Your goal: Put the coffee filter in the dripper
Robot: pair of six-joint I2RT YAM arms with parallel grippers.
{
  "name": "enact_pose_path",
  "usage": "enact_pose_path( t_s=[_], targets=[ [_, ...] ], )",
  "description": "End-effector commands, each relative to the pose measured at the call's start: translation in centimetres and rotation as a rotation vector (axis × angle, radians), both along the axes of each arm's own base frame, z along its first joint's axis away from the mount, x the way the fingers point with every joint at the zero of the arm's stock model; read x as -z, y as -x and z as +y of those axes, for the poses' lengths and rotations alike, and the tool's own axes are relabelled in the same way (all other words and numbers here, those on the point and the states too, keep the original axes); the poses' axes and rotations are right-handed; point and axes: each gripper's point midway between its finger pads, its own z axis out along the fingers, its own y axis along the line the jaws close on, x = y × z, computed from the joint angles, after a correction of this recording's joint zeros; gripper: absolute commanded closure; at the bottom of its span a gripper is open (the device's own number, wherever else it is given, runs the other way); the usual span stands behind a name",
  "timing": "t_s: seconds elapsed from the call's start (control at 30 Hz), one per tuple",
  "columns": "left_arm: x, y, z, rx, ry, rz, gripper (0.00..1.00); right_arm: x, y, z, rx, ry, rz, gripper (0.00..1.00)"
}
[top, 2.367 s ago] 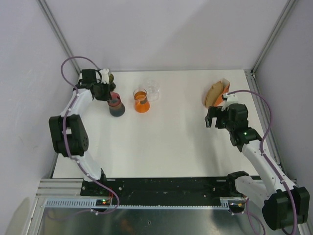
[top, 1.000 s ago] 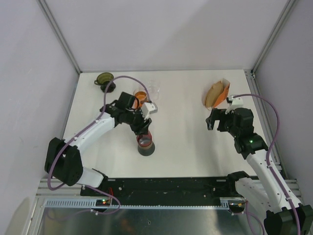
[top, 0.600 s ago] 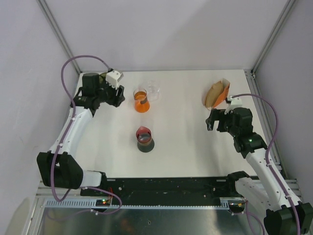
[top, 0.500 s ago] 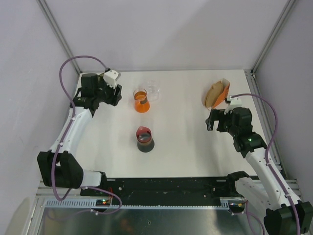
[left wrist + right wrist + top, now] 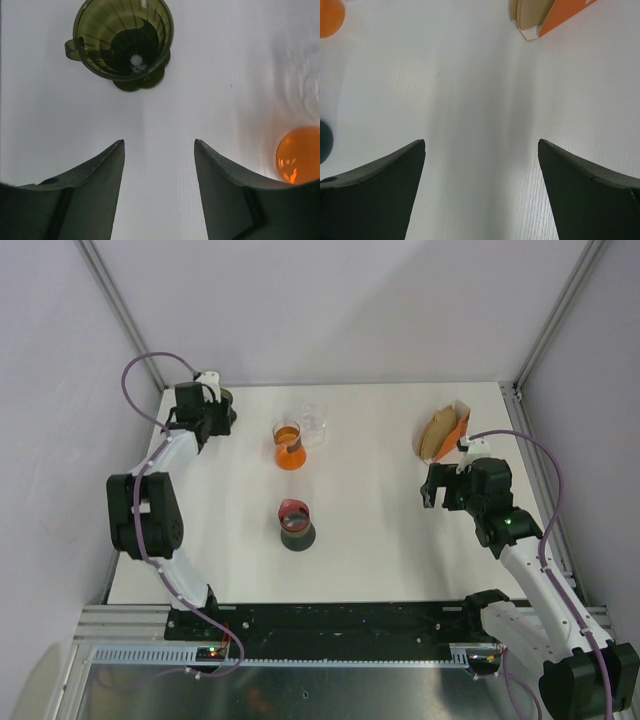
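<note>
The olive-green dripper (image 5: 123,42) stands upright and empty at the table's far left corner, just ahead of my left gripper (image 5: 159,142), which is open with only bare table between its fingers. In the top view the left gripper (image 5: 217,412) covers most of the dripper (image 5: 227,395). The tan coffee filters (image 5: 437,432) stand stacked in an orange holder (image 5: 460,425) at the far right. My right gripper (image 5: 433,486) hovers a little nearer than that stack, wide open and empty (image 5: 481,142), and the coffee filters (image 5: 530,14) show at the top edge of its view.
An orange flask (image 5: 288,446) and a clear glass cup (image 5: 315,422) stand at the back centre. A dark cup with a red rim (image 5: 296,525) sits mid-table. The flask (image 5: 298,155) lies to the right of my left fingers.
The left gripper let go of the dark cup mid-table and swung back to the far left corner, over the dripper. The right arm has barely moved.
</note>
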Motion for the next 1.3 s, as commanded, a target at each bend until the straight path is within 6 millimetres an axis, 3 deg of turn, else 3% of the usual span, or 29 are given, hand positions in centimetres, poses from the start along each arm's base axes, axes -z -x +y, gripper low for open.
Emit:
enact_pose_path(
  t_s=[0.0,0.17,0.43,0.83,0.93,1.1,1.17,1.27],
  targets=[
    [-3.8,-4.2,3.0,-0.201,0.133,-0.154,0.38,-2.1,-0.8,-0.2,0.012,0.012,-0.057,0.01],
    [-1.9,-6.1,6.2,-0.358,0.253,-0.145,0.36,-1.9,-1.1,-0.3,0.017,0.016,-0.054,0.01],
    [0.4,-9.1,5.6,-0.344,0.351,-0.114,0.35,-1.4,-1.4,-0.3,0.02,0.024,-0.036,0.01],
    [4.0,-12.6,7.2,-0.408,0.459,-0.042,0.39,-1.3,-1.7,-0.6,0.038,0.042,-0.04,0.01],
    [3.8,-13.1,7.4,-0.408,0.45,-0.041,0.41,-1.5,-2.0,-0.4,0.036,0.04,-0.052,0.01],
    [4.6,-13.3,7.0,-0.385,0.458,0.013,0.53,-1.8,-2.2,0.0,0.026,0.04,-0.06,0.01],
    [5.1,-13.2,6.7,-0.379,0.463,0.038,0.65,-1.8,-2.2,0.0,0.025,0.048,-0.054,0.01],
    [5.2,-12.9,6.2,-0.357,0.48,0.056,0.9,-1.8,-2.1,0.0,0.026,0.058,-0.047,0.01]
  ],
)
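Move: The green dripper stands about 16 cm ahead of the left gripper and 5 cm to its left, its middle some 10 cm lower, handle towards the left. From that same gripper, the orange glass is roughly 22 cm to the right and 3 cm ahead, and the clear glass about 29 cm to the right and 9 cm ahead. From the right gripper the dripper is some 37 cm ahead and 75 cm to the left. Bring the left gripper forward about 13 cm, swinging some 7 cm left early on, then sinking 6 cm as it goes on forward to the handle side of the dripper. Turn the wrist counter-clockwise and roll its left side down, both over 20 degrees; as the reach ends, close the half-open fingers over the rim beside the handle. ##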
